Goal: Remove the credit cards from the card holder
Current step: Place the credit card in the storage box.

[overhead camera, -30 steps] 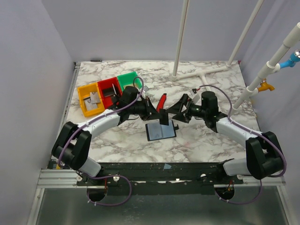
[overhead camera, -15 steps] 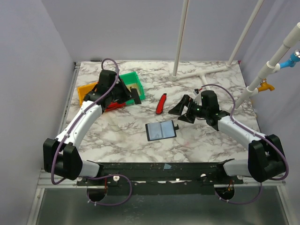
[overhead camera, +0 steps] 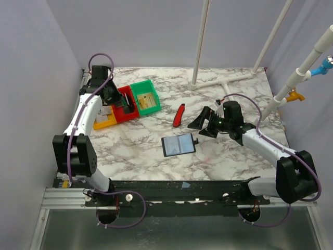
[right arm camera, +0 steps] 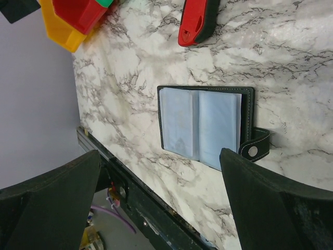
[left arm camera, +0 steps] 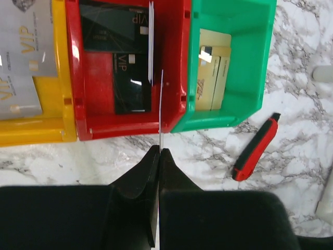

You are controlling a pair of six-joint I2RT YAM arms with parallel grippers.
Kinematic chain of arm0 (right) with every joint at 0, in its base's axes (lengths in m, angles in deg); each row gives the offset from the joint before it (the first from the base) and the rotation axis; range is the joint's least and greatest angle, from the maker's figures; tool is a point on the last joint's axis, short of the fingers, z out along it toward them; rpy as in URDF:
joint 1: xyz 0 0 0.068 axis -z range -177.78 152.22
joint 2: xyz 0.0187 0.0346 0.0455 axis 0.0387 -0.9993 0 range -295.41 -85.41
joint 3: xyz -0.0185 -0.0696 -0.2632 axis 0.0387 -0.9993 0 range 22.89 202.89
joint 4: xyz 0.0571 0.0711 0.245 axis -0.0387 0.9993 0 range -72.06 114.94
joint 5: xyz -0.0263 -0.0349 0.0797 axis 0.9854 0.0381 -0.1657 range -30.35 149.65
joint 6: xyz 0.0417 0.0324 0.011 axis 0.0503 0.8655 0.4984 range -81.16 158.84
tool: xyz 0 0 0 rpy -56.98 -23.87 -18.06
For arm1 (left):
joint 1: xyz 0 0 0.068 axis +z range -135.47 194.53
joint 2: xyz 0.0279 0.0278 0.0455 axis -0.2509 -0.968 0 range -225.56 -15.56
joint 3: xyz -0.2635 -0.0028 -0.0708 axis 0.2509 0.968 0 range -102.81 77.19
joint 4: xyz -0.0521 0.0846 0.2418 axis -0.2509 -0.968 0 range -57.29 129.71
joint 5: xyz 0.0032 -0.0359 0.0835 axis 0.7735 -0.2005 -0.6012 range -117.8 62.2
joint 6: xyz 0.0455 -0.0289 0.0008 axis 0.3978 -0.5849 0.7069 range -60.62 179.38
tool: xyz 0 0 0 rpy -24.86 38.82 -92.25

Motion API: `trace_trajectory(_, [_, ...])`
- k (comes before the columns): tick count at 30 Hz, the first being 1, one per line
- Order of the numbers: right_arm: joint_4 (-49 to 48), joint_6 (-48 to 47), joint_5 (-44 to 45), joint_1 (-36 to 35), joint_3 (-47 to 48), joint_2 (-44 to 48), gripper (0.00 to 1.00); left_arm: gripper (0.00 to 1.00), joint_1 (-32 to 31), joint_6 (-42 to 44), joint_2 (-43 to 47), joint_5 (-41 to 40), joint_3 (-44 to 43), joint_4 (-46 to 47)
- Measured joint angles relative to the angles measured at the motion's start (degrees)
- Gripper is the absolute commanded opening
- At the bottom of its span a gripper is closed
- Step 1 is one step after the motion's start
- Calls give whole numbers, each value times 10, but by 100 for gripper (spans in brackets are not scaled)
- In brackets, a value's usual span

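Observation:
The card holder point(overhead camera: 178, 145) lies open on the marble, bluish-grey pockets up point(right arm camera: 203, 125), its snap tab to the right. My right gripper point(overhead camera: 200, 122) hangs just behind it, open, fingers point(right arm camera: 276, 203) spread wide with nothing between them. My left gripper point(overhead camera: 115, 99) is at the bins on the far left, shut on one of the credit cards point(left arm camera: 161, 104). That card shows edge-on as a thin pale line above the red bin's point(left arm camera: 99, 127) right side. More cards lie in the bins: silver ones point(left arm camera: 26, 57), black ones point(left arm camera: 130, 83) and gold ones point(left arm camera: 210, 73).
The yellow point(overhead camera: 104, 121), red point(overhead camera: 124, 104) and green point(overhead camera: 144, 96) bins stand side by side at the back left. A red-and-black tool point(overhead camera: 179, 114) lies between the bins and my right gripper. A white pipe frame point(overhead camera: 218, 80) stands at the back right.
My left arm has swung from the card holder to the bins at the far left, carrying the card. My right gripper has barely moved and stays open.

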Motion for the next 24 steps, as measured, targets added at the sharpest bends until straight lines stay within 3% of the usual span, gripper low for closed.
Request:
trace_trajectory(10, [8, -2, 4, 0, 0, 15, 100, 0, 17, 33, -146, 1, -158, -39])
trace_trajectory(24, [16, -3, 6, 0, 0, 22, 100, 0, 35, 61, -259, 24, -230, -67])
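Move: Ahead of the left hand, which already holds a card edge-on, lies the red storage box, its middle about 13 cm forward, 5 cm to the left and 13 cm below. The cards standing on edge in the red box are some 15 cm ahead and 3 cm left. The green box sits about 15 cm ahead and 7 cm right, the yellow box 10 cm ahead and 17 cm left. From the right hand the red box is roughly 24 cm ahead and 40 cm left. Carrying the pinched card out over the red box, the left hand first runs nearly level forward, then slows and sinks towards the cards standing on edge there: about 8 cm forward and 6 cm down in all, with a slight drift left. The fingers tip some 10 degrees more steeply downward and stay shut on the card. ##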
